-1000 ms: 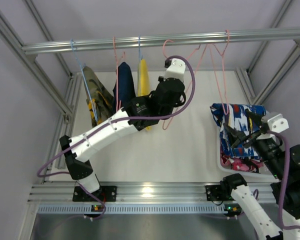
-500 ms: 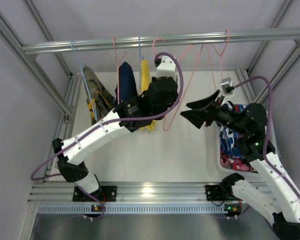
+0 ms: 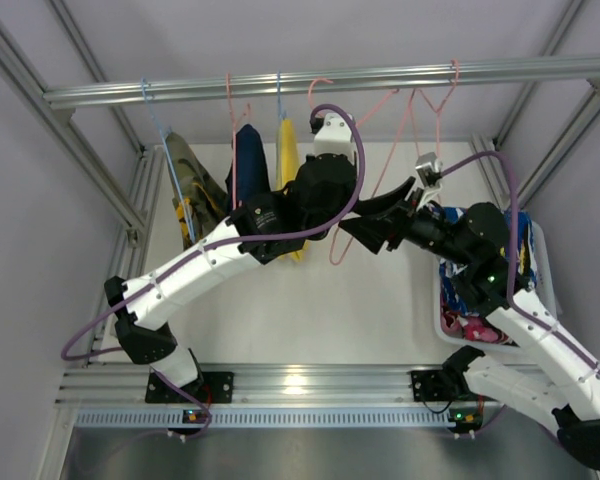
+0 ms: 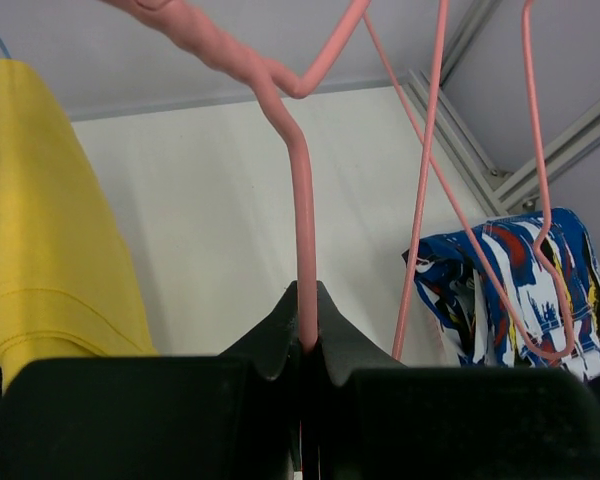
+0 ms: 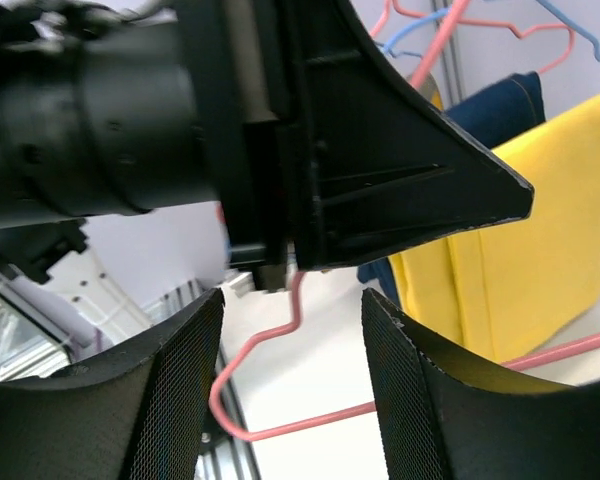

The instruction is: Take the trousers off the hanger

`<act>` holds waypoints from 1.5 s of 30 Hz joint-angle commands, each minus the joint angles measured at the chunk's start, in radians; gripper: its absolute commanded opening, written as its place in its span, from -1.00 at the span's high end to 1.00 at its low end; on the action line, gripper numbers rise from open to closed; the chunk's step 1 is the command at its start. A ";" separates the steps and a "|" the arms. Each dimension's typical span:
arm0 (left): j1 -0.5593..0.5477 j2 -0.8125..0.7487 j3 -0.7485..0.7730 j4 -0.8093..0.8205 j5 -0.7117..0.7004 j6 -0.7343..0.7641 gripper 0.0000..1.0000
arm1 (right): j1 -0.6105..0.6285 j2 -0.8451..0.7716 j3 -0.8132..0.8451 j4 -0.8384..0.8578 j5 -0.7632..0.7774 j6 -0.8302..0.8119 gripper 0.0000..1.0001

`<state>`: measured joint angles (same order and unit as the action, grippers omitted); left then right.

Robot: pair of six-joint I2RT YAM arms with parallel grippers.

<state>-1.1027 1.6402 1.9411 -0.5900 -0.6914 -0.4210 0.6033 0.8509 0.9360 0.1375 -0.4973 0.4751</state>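
My left gripper (image 3: 325,205) is shut on the wire of an empty pink hanger (image 4: 302,220), held below the rail. The hanger's lower loop shows in the top view (image 3: 331,256) and in the right wrist view (image 5: 280,430). My right gripper (image 3: 358,218) is open, with its mesh pads (image 5: 170,400) on either side of that loop, not touching it. The blue trousers (image 3: 462,285) lie in the white basket (image 3: 440,322) at the right, over the red-pink trousers (image 3: 468,326). The blue pair also shows in the left wrist view (image 4: 520,270).
A yellow garment (image 3: 288,160), a navy one (image 3: 248,165) and a patterned olive one (image 3: 192,195) hang from the metal rail (image 3: 330,80). Empty pink hangers (image 3: 435,110) hang to the right. Frame posts stand at both sides.
My right arm has swung up and left from the basket, and its open jaws now flank the hanger. My left gripper moved slightly left with the hanger.
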 commanded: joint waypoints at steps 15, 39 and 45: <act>-0.006 -0.019 0.047 -0.001 0.032 -0.055 1.00 | 0.084 0.083 -0.014 0.143 0.086 -0.078 0.15; -0.002 -0.261 -0.234 0.159 0.225 0.175 -0.98 | 0.035 -0.092 -0.009 -0.012 0.103 -0.027 1.00; -0.002 -0.362 -0.338 0.240 0.270 0.332 -0.98 | 0.020 -0.101 -0.048 -0.030 0.098 0.023 1.00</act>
<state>-1.1080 1.3506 1.6627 -0.4393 -0.4503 -0.2226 0.6472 0.7750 0.8940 0.0814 -0.4145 0.4709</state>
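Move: The left fingers are still shut on the empty pink hanger whose hook is on the rail; the wire bend the right fingers will close on sits about 4 cm below that grip, and from the right hand about 2 cm ahead, 3 cm left and 2 cm down. The yellow trousers hang some 11 cm to the left hand's left and 7 cm farther out. The second pink hanger hangs roughly 13 cm to the right hand's right, 8 cm ahead and slightly higher. While the left hand holds the pink hanger almost still, the half-open right hand eases about 3 cm left, forward and down onto the wire just under the left fingers and shuts on it, pinching it. Then the left fingers open wide and let go, backing off about 5 cm and also left and up with a turn of some 15 degrees clockwise, while the right keeps its pinch and draws the wire about 3 cm back and 3 cm to the right. ##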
